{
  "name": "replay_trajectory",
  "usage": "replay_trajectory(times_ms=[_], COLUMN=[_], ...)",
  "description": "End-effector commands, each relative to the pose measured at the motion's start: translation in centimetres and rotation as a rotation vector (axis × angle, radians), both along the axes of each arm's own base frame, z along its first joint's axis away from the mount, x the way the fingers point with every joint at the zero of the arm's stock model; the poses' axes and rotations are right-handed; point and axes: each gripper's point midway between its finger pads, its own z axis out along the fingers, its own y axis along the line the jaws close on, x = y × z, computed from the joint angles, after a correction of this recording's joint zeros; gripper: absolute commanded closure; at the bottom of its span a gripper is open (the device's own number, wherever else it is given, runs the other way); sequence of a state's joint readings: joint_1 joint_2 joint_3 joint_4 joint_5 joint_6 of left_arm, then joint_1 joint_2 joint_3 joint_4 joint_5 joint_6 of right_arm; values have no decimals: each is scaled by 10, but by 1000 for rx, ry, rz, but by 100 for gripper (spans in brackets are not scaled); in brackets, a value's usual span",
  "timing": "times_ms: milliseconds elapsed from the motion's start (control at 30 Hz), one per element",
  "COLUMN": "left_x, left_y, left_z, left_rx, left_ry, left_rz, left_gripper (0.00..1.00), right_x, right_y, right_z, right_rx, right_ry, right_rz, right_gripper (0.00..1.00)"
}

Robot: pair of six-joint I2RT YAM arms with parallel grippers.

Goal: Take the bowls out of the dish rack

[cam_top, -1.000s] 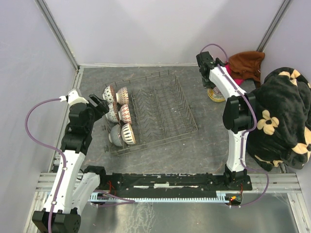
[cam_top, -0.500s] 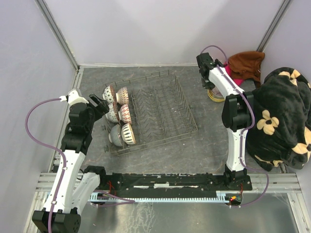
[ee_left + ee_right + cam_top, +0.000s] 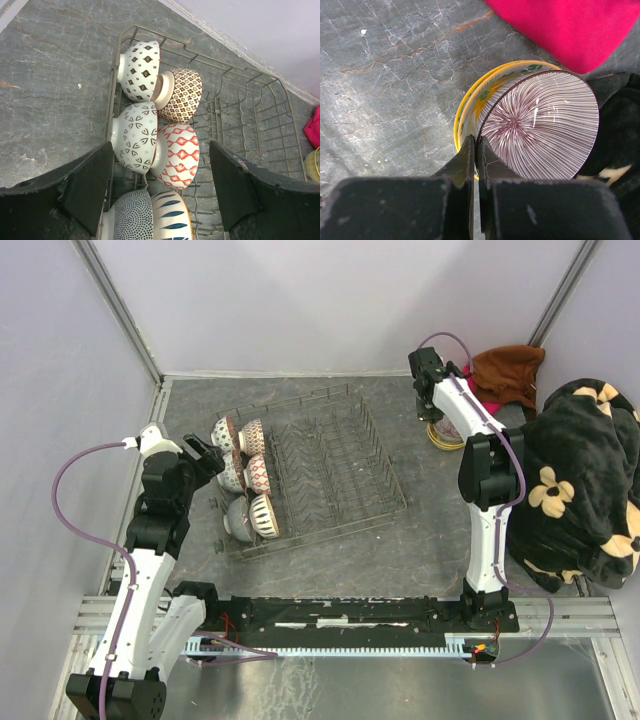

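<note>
The grey wire dish rack (image 3: 340,475) stands mid-table. Several bowls stand on edge in pairs at its left end. In the left wrist view they are a white diamond-patterned bowl (image 3: 141,70), a brown lattice bowl (image 3: 184,95), a white leaf-patterned bowl (image 3: 135,137), a red lattice bowl (image 3: 177,155), a dotted bowl (image 3: 127,217) and a blue-dashed bowl (image 3: 172,220). My left gripper (image 3: 160,185) is open above them, touching none. My right gripper (image 3: 476,145) is shut on the rim of a purple-striped bowl (image 3: 545,130), which is nested in a yellow bowl (image 3: 472,107) at the far right (image 3: 443,440).
A pink cloth (image 3: 570,25) and a brown cloth (image 3: 510,375) lie just beyond the yellow bowl. A black flowered blanket (image 3: 580,480) fills the right side. The rack's right rows (image 3: 250,115) hold only tines. Enclosure walls rise close on the left, far and right sides.
My right wrist has shifted slightly to the far right over the yellow bowl. The left arm and the bowls in the rack have not moved.
</note>
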State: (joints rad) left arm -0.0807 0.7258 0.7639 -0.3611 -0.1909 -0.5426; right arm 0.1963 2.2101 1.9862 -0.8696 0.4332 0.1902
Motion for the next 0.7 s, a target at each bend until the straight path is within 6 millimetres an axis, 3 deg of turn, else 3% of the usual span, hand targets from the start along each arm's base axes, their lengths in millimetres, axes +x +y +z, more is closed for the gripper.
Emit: replay_trajectory(times_ms=[0,200,433,667], left_x=[3,2,1,0], left_y=[0,1,1,1], left_z=[30,31,31,31], left_rx=[-18,-17,-17,-18], left_ry=[-90,-93,-92,-92], left_rz=[9,10,11,12], left_gripper=[16,16,16,16], right_x=[17,16,15,14], right_y=[0,1,3,3], right_z=[11,8,8,23], right_rx=[17,33,49,61], right_ry=[-76,-69,-72,-108], right_rz=[-27,-29,-34,-37], right_gripper=[99,93,73,60])
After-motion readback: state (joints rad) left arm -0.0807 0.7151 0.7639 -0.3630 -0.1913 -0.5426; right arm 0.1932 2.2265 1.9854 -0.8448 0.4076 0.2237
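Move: The striped bowl's rim is already between the right fingers; the yellow and floral bowls it is going into are centred some 4 cm right, 2 cm ahead and about 4 cm below this hand. The pink cloth lies roughly 10 cm ahead and 12 cm right; the dish rack's middle is some 40 cm left and 14 cm back. From the idle left hand, the stack is around 22 cm ahead, 71 cm right and 18 cm lower. Settling down by about 1 cm, with a slight drift left, the right hand eases the striped bowl into the stacked bowls. Its fingers then spread to a bit over a third of their range and let go of the left rim, one tip staying inside the striped bowl and the other outside the stack; the hand nearly stays in place. ##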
